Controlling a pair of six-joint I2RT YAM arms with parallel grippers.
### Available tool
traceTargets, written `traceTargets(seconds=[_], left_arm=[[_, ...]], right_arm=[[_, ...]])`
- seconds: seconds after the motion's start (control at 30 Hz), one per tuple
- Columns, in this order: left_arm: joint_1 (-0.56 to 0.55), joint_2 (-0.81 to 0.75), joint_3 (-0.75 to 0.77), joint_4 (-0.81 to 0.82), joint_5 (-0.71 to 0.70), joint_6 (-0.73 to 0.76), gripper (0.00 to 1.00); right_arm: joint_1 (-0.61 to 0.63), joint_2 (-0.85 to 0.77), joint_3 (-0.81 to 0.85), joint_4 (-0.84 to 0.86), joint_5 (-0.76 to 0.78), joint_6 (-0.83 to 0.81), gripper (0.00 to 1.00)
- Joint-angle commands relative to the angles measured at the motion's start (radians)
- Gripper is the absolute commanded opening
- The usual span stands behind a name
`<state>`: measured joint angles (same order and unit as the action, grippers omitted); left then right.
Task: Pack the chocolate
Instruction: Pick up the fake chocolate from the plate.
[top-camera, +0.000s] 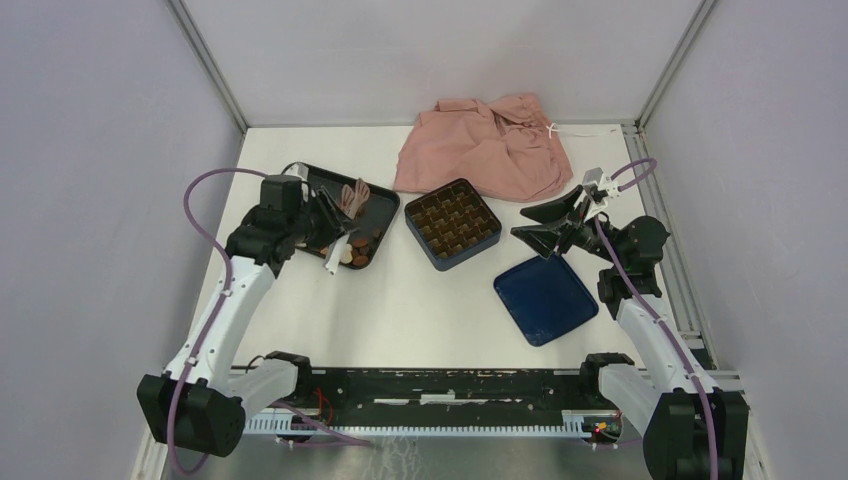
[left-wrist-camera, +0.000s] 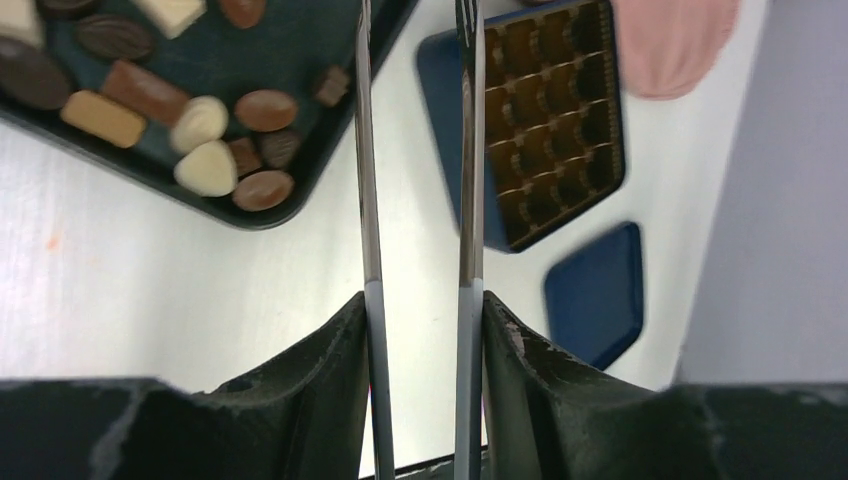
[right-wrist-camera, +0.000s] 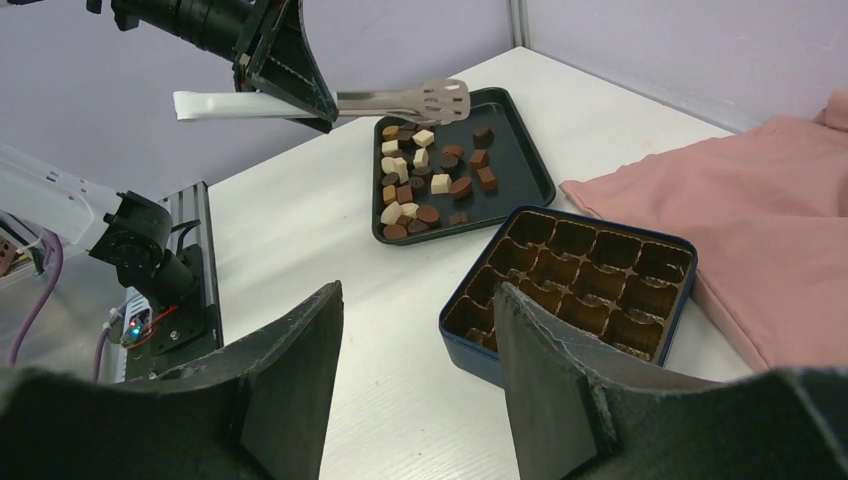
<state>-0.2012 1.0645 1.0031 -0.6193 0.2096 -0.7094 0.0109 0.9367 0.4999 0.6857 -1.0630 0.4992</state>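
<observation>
The chocolate (right-wrist-camera: 425, 185) is several small dark, tan and cream pieces lying in a black tray (right-wrist-camera: 525, 160), also seen in the left wrist view as chocolate (left-wrist-camera: 205, 150). My left gripper (left-wrist-camera: 420, 300) is shut on metal tongs (left-wrist-camera: 370, 200), one jaw pressing each arm. The tongs (right-wrist-camera: 420, 98) hover above the tray's far side, and I see no piece in their head. The dark blue box (top-camera: 452, 222) with a gold gridded insert has empty cells. To the right of the box, my right gripper (right-wrist-camera: 415, 290) stands open and empty.
The box's blue lid (top-camera: 545, 297) lies flat on the table in front of the right gripper (top-camera: 535, 225). A pink cloth (top-camera: 485, 145) is heaped at the back, touching the box's far side. Walls close in the table on the left, right and back.
</observation>
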Motion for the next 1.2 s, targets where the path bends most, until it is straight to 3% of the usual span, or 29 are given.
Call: traceTargets(seconds=[0.0,0.27,0.67,1.17], left_arm=[[0.032,-0.013,0.042,-0.162,-0.079,0.175,0.47],[0.094,0.044,-0.007,-0.21,-0.162,0.286,0.46],[0.11,0.228,0.072,-0.163,0.0,0.35,0.44],[0.11,0.327,0.151,-0.155,-0.011,0.379,0.44]], right_arm=[[-0.003,-0.007,0.001,0.021,-0.013,-0.014,0.62],[-0.003,0.001,0.0,0.018,-0.015,-0.012,0.63],[-0.003,0.013,-0.004,0.018,-0.012,-0.02,0.63],[-0.003,0.027,-0.006,0.018,-0.013,-0.021,0.62]])
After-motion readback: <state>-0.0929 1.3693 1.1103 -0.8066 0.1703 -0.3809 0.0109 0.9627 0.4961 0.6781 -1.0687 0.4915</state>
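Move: Ahead of the left hand, which already holds the tongs by the middle, lies the brown chocolate near the tray's centre: about 10 cm farther out, hardly to either side, some 20 cm lower. At that same depth, a white chocolate lies 8 cm ahead and 3 cm left, one square brown chocolate 13 cm ahead and 1 cm right, another 14 cm ahead and 3 cm left. From the idle right hand the target is roughly 38 cm left, 13 cm ahead and 26 cm below. Sinking about 8 cm and swinging some 5 cm to its left, the left hand brings the held tongs down towards the chocolates in the middle of the tray. It first draws back a little, then edges forward again near the bottom, while the wrist tips down and rolls its left side up, about 15 degrees each. The fingers keep their hold, and the tongs stay open. ##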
